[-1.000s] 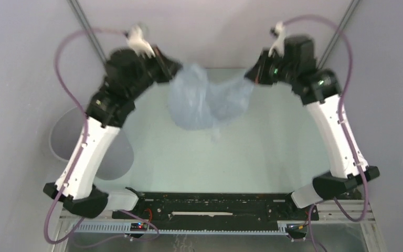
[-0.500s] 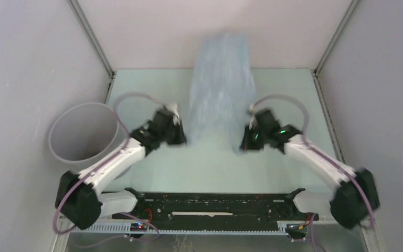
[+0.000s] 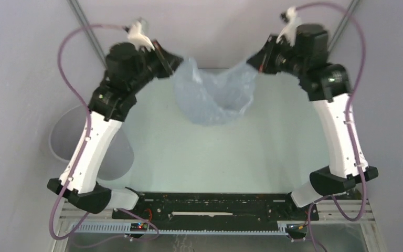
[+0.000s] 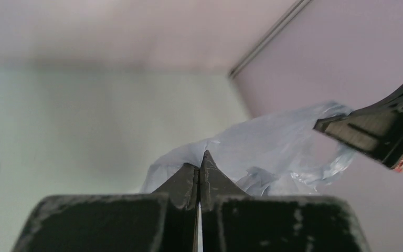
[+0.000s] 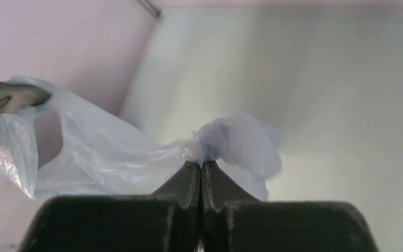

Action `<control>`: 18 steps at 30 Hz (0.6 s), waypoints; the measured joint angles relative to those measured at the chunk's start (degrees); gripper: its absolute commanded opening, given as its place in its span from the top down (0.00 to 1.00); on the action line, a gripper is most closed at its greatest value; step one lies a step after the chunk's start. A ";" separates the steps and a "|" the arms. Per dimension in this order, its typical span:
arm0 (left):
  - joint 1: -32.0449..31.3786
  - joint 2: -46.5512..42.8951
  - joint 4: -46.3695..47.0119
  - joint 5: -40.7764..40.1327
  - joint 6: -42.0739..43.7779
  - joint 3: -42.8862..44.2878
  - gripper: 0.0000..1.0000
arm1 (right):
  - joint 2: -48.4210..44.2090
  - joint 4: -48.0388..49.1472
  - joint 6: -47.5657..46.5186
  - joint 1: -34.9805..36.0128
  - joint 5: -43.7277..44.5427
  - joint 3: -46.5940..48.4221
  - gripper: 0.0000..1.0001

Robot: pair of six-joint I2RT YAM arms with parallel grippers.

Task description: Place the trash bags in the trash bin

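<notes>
The pale-blue translucent trash bag (image 3: 216, 94) hangs slack in the air between both raised arms, high over the far part of the table. My left gripper (image 3: 174, 62) is shut on its left upper edge, and the film bunches at the closed fingertips (image 4: 200, 160). My right gripper (image 3: 252, 62) is shut on the right upper edge, with a knot of film at its tips (image 5: 202, 165). In the left wrist view the bag (image 4: 273, 152) stretches toward the other gripper. The grey trash bin (image 3: 65, 139) stands at the left side, partly hidden by my left arm.
Pale walls enclose the table (image 3: 215, 157) at the back and on both sides, with metal corner posts (image 3: 86, 26). A black rail (image 3: 215, 207) with the arm bases runs along the near edge. Purple cables (image 3: 65, 63) loop off both arms.
Half a second ago both arms were low and near with the bag stretched tall; now they are raised and far again, the bag sagging between them. Both grips held throughout.
</notes>
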 measured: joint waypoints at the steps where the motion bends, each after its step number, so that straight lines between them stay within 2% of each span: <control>1: -0.07 2.25 0.52 0.28 0.07 6.58 1.00 | 2.27 -0.72 -0.63 0.17 0.26 8.09 1.00; 3: -1.44 3.61 3.41 -0.15 1.18 15.65 1.00 | 4.22 -1.42 -2.19 1.60 1.22 20.68 1.00; 5: -4.52 0.66 8.04 -2.29 3.45 16.76 1.00 | -0.17 2.40 -4.24 6.19 4.17 20.92 1.00; 6: -6.54 -2.71 10.73 -3.82 4.61 14.16 1.00 | -5.05 6.23 -5.33 9.03 5.40 15.61 1.00; 8: -8.26 -10.82 15.87 -5.11 5.31 2.80 1.00 | -16.46 14.99 -6.64 13.33 6.23 -1.77 1.00; 10: -5.49 -18.95 21.31 -5.92 4.39 -11.58 1.00 | -29.38 23.67 -6.47 13.00 7.96 -22.62 1.00; 12: -2.78 -21.24 24.02 -5.70 3.69 -24.46 1.00 | -33.48 26.84 -5.03 10.78 7.87 -36.92 1.00; 15: -2.71 -14.62 23.06 -3.30 2.05 -43.10 1.00 | -25.03 29.49 -2.10 10.12 4.35 -53.77 1.00; 17: -4.52 -8.17 18.10 -2.75 1.07 -53.83 1.00 | -14.03 27.78 -0.17 12.15 3.82 -63.60 1.00; 18: -5.44 -7.67 14.03 -2.60 0.72 -58.12 1.00 | -11.19 25.46 0.26 13.27 3.87 -66.75 1.00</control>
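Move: The trash bag hangs between my two hands, one side of its mouth pinched in each. Its middle is about 11 cm right of my left hand, 1 cm back and 15 cm below it, and from my right hand some 11 cm left, 2 cm back and 13 cm below. The bin stands roughly 27 cm left of my left hand, 12 cm nearer me and 28 cm below. I flap the trash bag with both hands together: up about 16 cm while drawing back, fingers tipping upward, then a fast whip down of some 50 cm towards the table, first swinging a little forward, then back again, fingers turning to point down. Both grippers stay shut on the bag's rim, about the same distance apart. ##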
